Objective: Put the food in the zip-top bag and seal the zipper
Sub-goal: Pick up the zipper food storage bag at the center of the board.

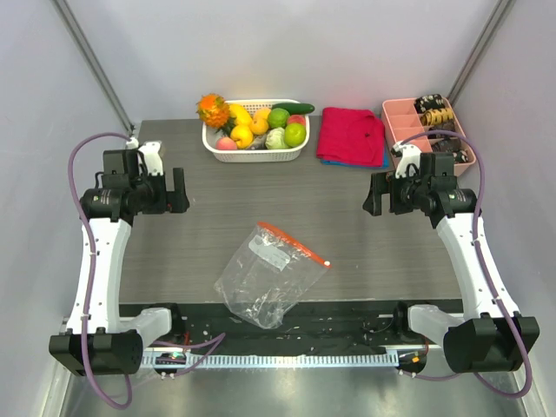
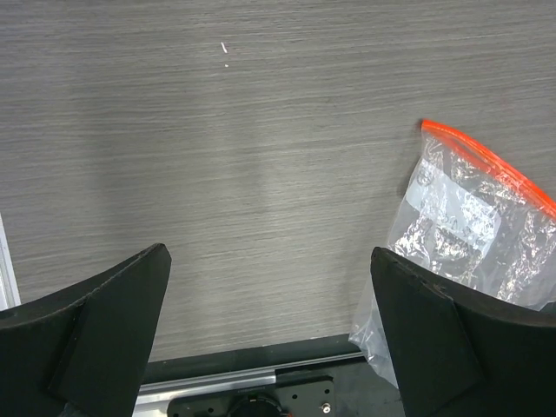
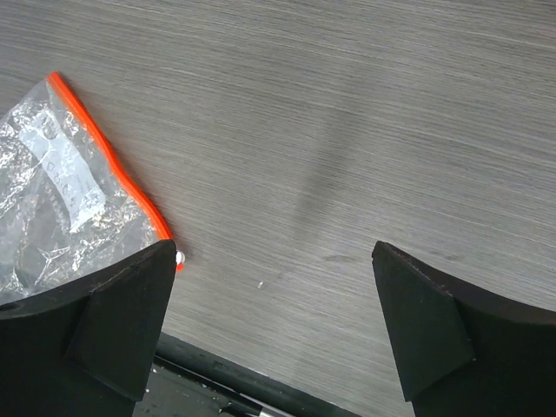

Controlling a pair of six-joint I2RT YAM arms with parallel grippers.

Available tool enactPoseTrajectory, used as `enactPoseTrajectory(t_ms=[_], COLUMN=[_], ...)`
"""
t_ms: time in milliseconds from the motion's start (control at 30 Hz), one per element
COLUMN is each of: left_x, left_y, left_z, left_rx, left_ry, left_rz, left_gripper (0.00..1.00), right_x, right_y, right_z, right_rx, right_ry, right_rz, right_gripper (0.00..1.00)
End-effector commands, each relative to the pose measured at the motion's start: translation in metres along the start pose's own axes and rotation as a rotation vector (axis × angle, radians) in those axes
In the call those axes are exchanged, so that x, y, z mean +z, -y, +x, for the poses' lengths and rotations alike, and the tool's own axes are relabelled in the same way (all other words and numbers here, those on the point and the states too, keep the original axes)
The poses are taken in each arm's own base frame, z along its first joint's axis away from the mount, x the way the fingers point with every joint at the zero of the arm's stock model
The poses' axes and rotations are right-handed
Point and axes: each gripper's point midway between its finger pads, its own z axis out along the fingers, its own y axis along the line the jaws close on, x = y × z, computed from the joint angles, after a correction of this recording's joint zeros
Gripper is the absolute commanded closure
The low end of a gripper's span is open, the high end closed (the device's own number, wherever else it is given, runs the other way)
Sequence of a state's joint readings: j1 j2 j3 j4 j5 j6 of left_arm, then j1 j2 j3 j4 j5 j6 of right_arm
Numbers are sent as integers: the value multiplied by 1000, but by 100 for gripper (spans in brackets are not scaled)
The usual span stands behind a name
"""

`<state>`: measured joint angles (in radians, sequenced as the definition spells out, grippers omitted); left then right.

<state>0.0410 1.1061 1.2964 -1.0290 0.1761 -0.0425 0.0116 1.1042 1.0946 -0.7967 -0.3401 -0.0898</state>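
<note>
The clear zip-top bag lies flat near the table's front middle, its orange-red zipper along the far right edge with a white tab at the right end. The bag also shows in the left wrist view and the right wrist view. The food, a frilly orange piece, a pink one and yellow ones, sits in a white basket at the back. My left gripper is open and empty at the left. My right gripper is open and empty at the right.
A red cloth over a blue one lies right of the basket. A pink divided tray with dark items stands at the back right. A black strip runs along the table's front edge.
</note>
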Motion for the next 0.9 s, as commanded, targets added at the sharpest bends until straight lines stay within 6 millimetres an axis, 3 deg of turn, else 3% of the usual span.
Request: enactPoseTrajectory(t_ms=[0,233,467,667,700,867], left_x=[-1,7,36,83,98,141], left_y=[-4,15,68,127,138,163], left_z=[-14,-1,19,32,44,74], left_rx=[45,208,361,405,422,428], left_ry=[51,-7,-137,-261,-313,-423], left_rz=[-15,107,273,389,407,436], left_gripper=[0,0,0,1,1,7], right_x=[-3,-1,1,5,6,9], right_y=[-9,-13,-17,-21,-22,-24], right_z=[-10,-6,0,8,9,11], right_rx=[-3,4,24,49,52,70], right_ry=[48,30,21,6,3,-9], right_rz=[-44,-68,-89,-119,-124,-139], right_gripper=[0,0,0,0,0,0])
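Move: The zipper bag's middle lies about 21 cm to the left hand's right, 14 cm back and 22 cm below; the left end of its orange zipper is some 18 cm right, about level. The fruit basket is roughly 23 cm ahead and 18 cm right, the red cloth 22 cm ahead and 42 cm right. From the right hand, the bag's middle is about 24 cm left and 15 cm back, some 19 cm down. Wide open, the left hand sweeps 15 cm right, sinking 12 cm and turning clockwise, towards the zipper's left end. ##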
